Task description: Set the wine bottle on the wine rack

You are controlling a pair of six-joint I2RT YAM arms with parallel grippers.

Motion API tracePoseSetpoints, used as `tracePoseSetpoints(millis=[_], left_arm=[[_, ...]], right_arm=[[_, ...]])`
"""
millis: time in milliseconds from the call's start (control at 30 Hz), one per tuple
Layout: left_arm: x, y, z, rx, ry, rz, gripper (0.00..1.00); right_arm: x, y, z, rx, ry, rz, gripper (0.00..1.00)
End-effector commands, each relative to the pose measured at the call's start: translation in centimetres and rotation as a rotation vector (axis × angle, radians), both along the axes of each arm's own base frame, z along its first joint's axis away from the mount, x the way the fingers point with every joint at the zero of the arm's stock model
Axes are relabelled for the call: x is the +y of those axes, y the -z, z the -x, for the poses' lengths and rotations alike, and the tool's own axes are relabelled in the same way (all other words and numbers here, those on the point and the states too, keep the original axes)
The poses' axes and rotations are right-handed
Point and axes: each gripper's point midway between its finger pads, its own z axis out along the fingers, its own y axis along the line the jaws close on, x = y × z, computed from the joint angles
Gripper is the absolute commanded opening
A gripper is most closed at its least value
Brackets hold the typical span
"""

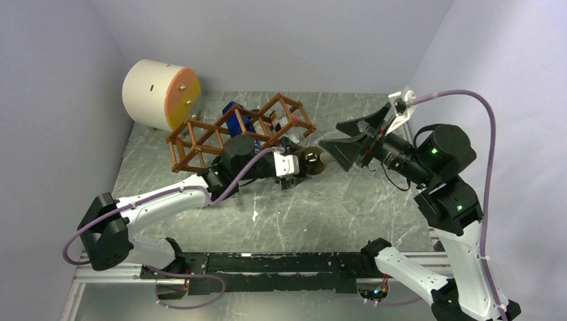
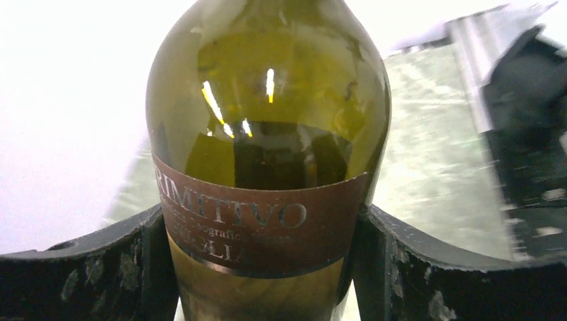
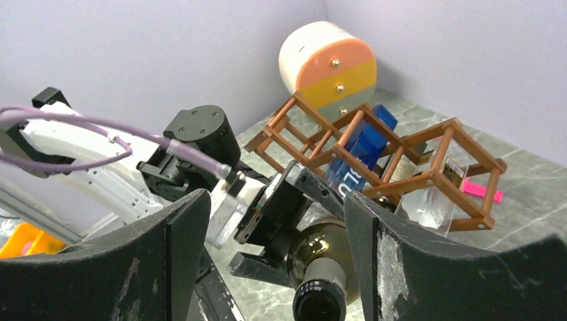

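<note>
The wine bottle (image 1: 309,161) is dark green glass with a brown label and is held nearly upright above the table, just in front of the wine rack (image 1: 200,137). My left gripper (image 1: 294,165) is shut on its body; in the left wrist view the black fingers (image 2: 137,264) press both sides of the wine bottle (image 2: 267,134) at the label. My right gripper (image 3: 267,261) stands open. The neck of the wine bottle (image 3: 321,274) points between its fingers (image 3: 154,254), close to the right one, with a wide gap on the left. The wine rack (image 3: 434,170) is a reddish-brown lattice.
A cream-and-orange drum (image 1: 160,93) lies at the back left, behind the rack. A blue bottle (image 3: 361,150) and a clear bottle (image 3: 428,200) lie in the rack's cells. A pink item (image 3: 476,189) lies at the right end of the rack. Grey walls close the back and sides.
</note>
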Motion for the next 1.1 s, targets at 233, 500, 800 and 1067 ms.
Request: tracePoseSetpoints(millis=[233,500,800,1067], left_arm=[[2.4,-12.4,-6.7,-0.898,-0.257,-0.079,0.07],[4.2,-14.4,-9.7,-1.159,-0.341,-0.216,0.07],[5.2,-15.3,-8.8,-1.364,-0.310,-0.285,0.07],[5.4,-15.3,-8.0,-1.412,-0.279,-0.290,0.07]], right_arm=[[-2.4,-0.6,-1.6,0.045,0.172,0.055,0.77],[-3.7,2.6,-2.7,0.134,0.256,0.171,0.77],[-2.3,8.8,-2.4,0.263,0.134,0.328,0.74],[-0.3,11.1,-3.1,0.326,0.046,0.356,0.72]])
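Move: Held upright in the left fingers, the wine bottle is to go to the wine rack, whose middle lies roughly 15 cm ahead of that hand, 16 cm left and 18 cm lower. In the rack, the blue bottle sits about 16 cm ahead and 15 cm left, the clear bottle some 16 cm ahead and 3 cm left. From the open right hand, the wine bottle's middle is about 5 cm left, 2 cm ahead and 16 cm below. Swinging the held wine bottle over, the left hand goes about 10 cm forward and as much up, drifting left towards the rack, while it rolls some 75 degrees about its own fingers so the neck tips back and right; the grip stays shut. The right hand, fingers still open, eases a little forward, then sinks about 10 cm with its fingertips tilting down, to meet the neck. ##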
